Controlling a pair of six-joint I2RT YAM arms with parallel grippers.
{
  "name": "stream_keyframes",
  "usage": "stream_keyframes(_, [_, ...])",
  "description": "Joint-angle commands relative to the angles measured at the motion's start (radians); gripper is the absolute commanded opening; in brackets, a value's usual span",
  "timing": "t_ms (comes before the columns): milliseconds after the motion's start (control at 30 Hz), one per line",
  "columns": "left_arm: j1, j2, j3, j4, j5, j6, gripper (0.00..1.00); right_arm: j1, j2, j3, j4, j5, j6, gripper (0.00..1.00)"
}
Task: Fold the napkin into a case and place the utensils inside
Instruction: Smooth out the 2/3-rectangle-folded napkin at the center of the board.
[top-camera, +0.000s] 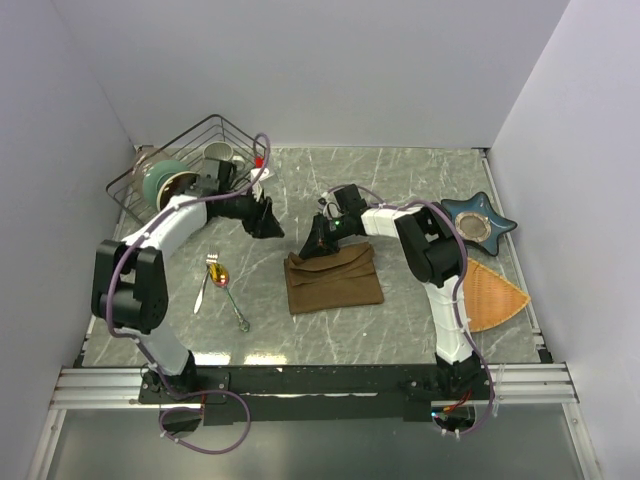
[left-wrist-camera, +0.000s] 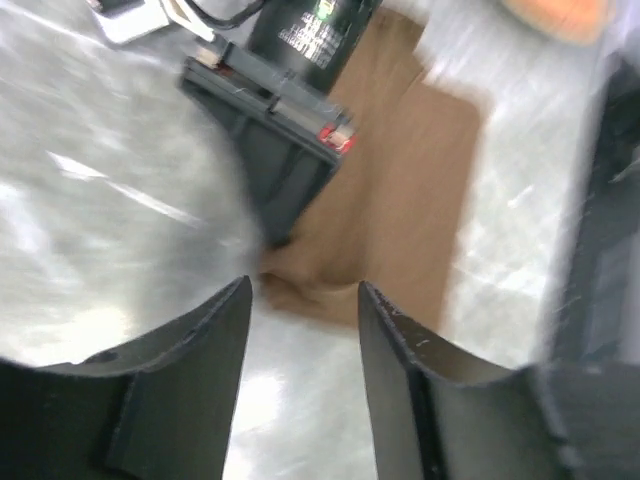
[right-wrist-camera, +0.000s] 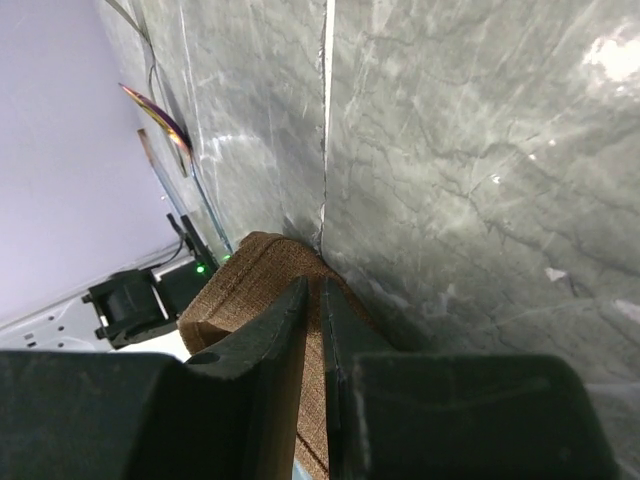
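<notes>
The dark-brown napkin (top-camera: 335, 280) lies folded into a rough rectangle mid-table. My right gripper (top-camera: 318, 240) is at its far-left corner, and in the right wrist view its gripper (right-wrist-camera: 312, 290) is shut on a raised fold of the napkin (right-wrist-camera: 240, 290). My left gripper (top-camera: 270, 225) hovers just left of that corner. Its jaws (left-wrist-camera: 303, 285) stand open with nothing between them, the napkin (left-wrist-camera: 400, 170) ahead. The utensils lie left of the cloth: a fork (top-camera: 206, 282) and a spoon with a gold bowl (top-camera: 222, 274).
A black wire basket (top-camera: 150, 165) with a mug and a bowl stands at the far left. A blue star-shaped dish (top-camera: 478, 222) and an orange woven fan mat (top-camera: 495, 295) lie at the right. Grey walls enclose three sides.
</notes>
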Motion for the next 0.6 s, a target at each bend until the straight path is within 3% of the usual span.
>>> stream_keyframes(0, [-0.014, -0.022, -0.152, 0.465, 0.096, -0.721, 0.42, 0.008, -0.019, -0.051, -0.026, 0.134, -0.073, 0.18])
stream_keyframes(67, [-0.011, -0.01, -0.221, 0.578, 0.049, -0.88, 0.31, 0.006, -0.028, -0.06, -0.017, 0.138, -0.075, 0.18])
stream_keyframes(200, [-0.013, 0.061, -0.236, 0.646, -0.002, -0.976, 0.25, 0.006, -0.042, -0.08, 0.008, 0.145, -0.072, 0.18])
stream_keyframes(567, [-0.06, 0.133, -0.26, 0.47, 0.025, -0.856, 0.16, 0.006, -0.039, -0.083, 0.029, 0.138, -0.049, 0.18])
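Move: The napkin's curled far-left corner lies nearly under the left hand, about 13 cm below, 1 cm to its right and level ahead. The napkin's middle is some 12 cm right and 5 cm back of that hand; the spoon is about 12 cm left and 9 cm back. The right hand is already on the napkin's far edge, with that corner about 4 cm to its left and the napkin's middle 7 cm right and 5 cm back. Down some 6 cm and about 3 cm to the right, the left hand sinks towards the napkin's curled far-left end, beside the right gripper, rolling about 40 degrees about its fingers' line so its forward side tips down. Its fingers close most of the way and stay above the cloth. The right hand stays in place, closed fingertips still resting on the napkin's far edge. ##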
